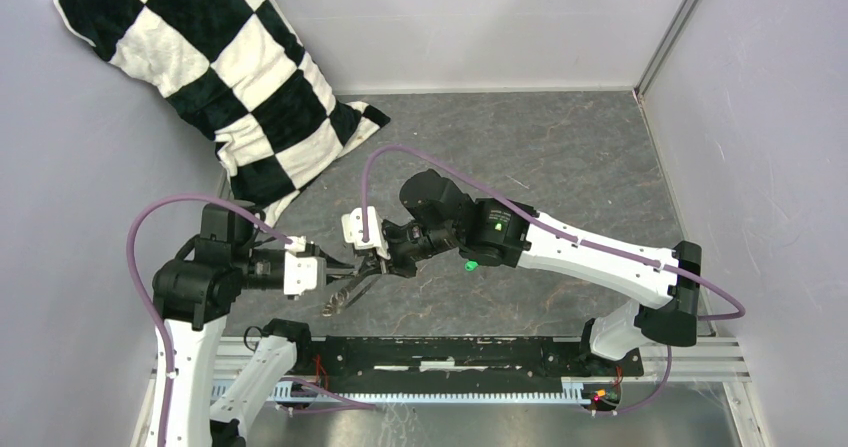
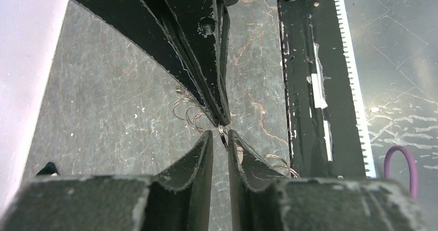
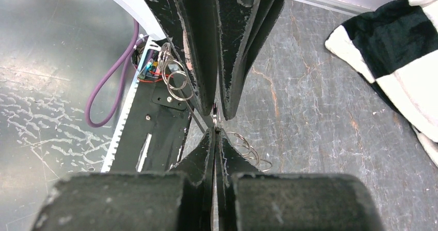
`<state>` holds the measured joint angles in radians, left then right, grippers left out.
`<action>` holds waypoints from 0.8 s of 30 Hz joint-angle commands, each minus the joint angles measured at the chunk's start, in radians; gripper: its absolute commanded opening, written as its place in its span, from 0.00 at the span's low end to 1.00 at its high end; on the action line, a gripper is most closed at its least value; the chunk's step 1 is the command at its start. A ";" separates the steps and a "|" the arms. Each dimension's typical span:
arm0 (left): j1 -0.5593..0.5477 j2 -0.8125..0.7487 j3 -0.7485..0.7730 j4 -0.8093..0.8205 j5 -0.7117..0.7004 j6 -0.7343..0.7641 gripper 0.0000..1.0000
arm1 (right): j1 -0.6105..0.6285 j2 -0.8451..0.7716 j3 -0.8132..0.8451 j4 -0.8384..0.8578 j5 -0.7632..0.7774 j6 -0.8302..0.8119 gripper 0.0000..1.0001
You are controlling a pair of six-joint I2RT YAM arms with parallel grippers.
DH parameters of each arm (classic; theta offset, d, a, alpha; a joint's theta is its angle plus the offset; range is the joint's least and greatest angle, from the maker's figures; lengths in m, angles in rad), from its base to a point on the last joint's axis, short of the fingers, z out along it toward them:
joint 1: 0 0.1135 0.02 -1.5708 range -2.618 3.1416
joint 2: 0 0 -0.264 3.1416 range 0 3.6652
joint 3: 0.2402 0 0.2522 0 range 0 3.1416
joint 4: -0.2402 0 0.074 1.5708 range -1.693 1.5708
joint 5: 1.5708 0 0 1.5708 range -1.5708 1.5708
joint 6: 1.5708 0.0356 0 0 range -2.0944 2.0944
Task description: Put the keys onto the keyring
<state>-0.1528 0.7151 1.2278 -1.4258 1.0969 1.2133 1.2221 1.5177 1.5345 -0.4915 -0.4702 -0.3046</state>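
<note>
The keyring (image 1: 340, 295), a thin silvery loop strung with small rings (image 2: 188, 111), hangs between both grippers above the table. My right gripper (image 1: 372, 260) is shut on its wire, which shows as a bright line between the fingers (image 3: 206, 153). My left gripper (image 1: 338, 269) faces it tip to tip. Its jaws stand a narrow gap apart, with a ring edge (image 2: 223, 136) in the gap, touching neither side clearly. More small rings (image 3: 174, 78) dangle beside the left fingers. A small green part shows on the right forearm.
A black-and-white checked pillow (image 1: 230, 77) leans in the far left corner. A black rail (image 1: 450, 352) with a toothed strip runs along the near table edge. Purple cables (image 1: 400, 157) arch over both arms. Grey walls (image 1: 780, 117) close in the sides and back.
</note>
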 commanded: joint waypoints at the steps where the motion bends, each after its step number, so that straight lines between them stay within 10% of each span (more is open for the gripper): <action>1: 0.001 -0.002 0.007 -0.029 0.000 0.079 0.22 | 0.005 -0.032 0.025 0.023 -0.018 -0.007 0.01; 14: 0.001 -0.045 -0.049 0.060 0.011 0.012 0.18 | 0.007 -0.031 0.031 0.079 -0.062 0.032 0.01; 18: 0.001 -0.054 -0.051 0.116 0.014 -0.038 0.02 | 0.006 -0.028 0.029 0.098 -0.093 0.041 0.01; 24: 0.001 -0.078 -0.060 0.165 0.036 -0.083 0.02 | -0.008 -0.083 -0.012 0.123 -0.052 0.070 0.39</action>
<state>-0.1528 0.6552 1.1805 -1.3487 1.0908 1.1931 1.2217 1.5139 1.5345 -0.4709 -0.5194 -0.2649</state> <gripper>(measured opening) 0.036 0.310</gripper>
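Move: The small metal ring held in the right fingertips sits between the left fingertips, about 1 cm to the left hand's right and level with it. The metal plate hangs just below, its middle roughly 3 cm back, 2 cm left and 4 cm down from the left hand. From that hand the green tag lies on the table some 10 cm ahead, 19 cm right and 28 cm below. From the right hand the ring is about 1 cm left. Left fingers close on the ring nearly in place; right fingers open, easing about 1 cm back and up. ##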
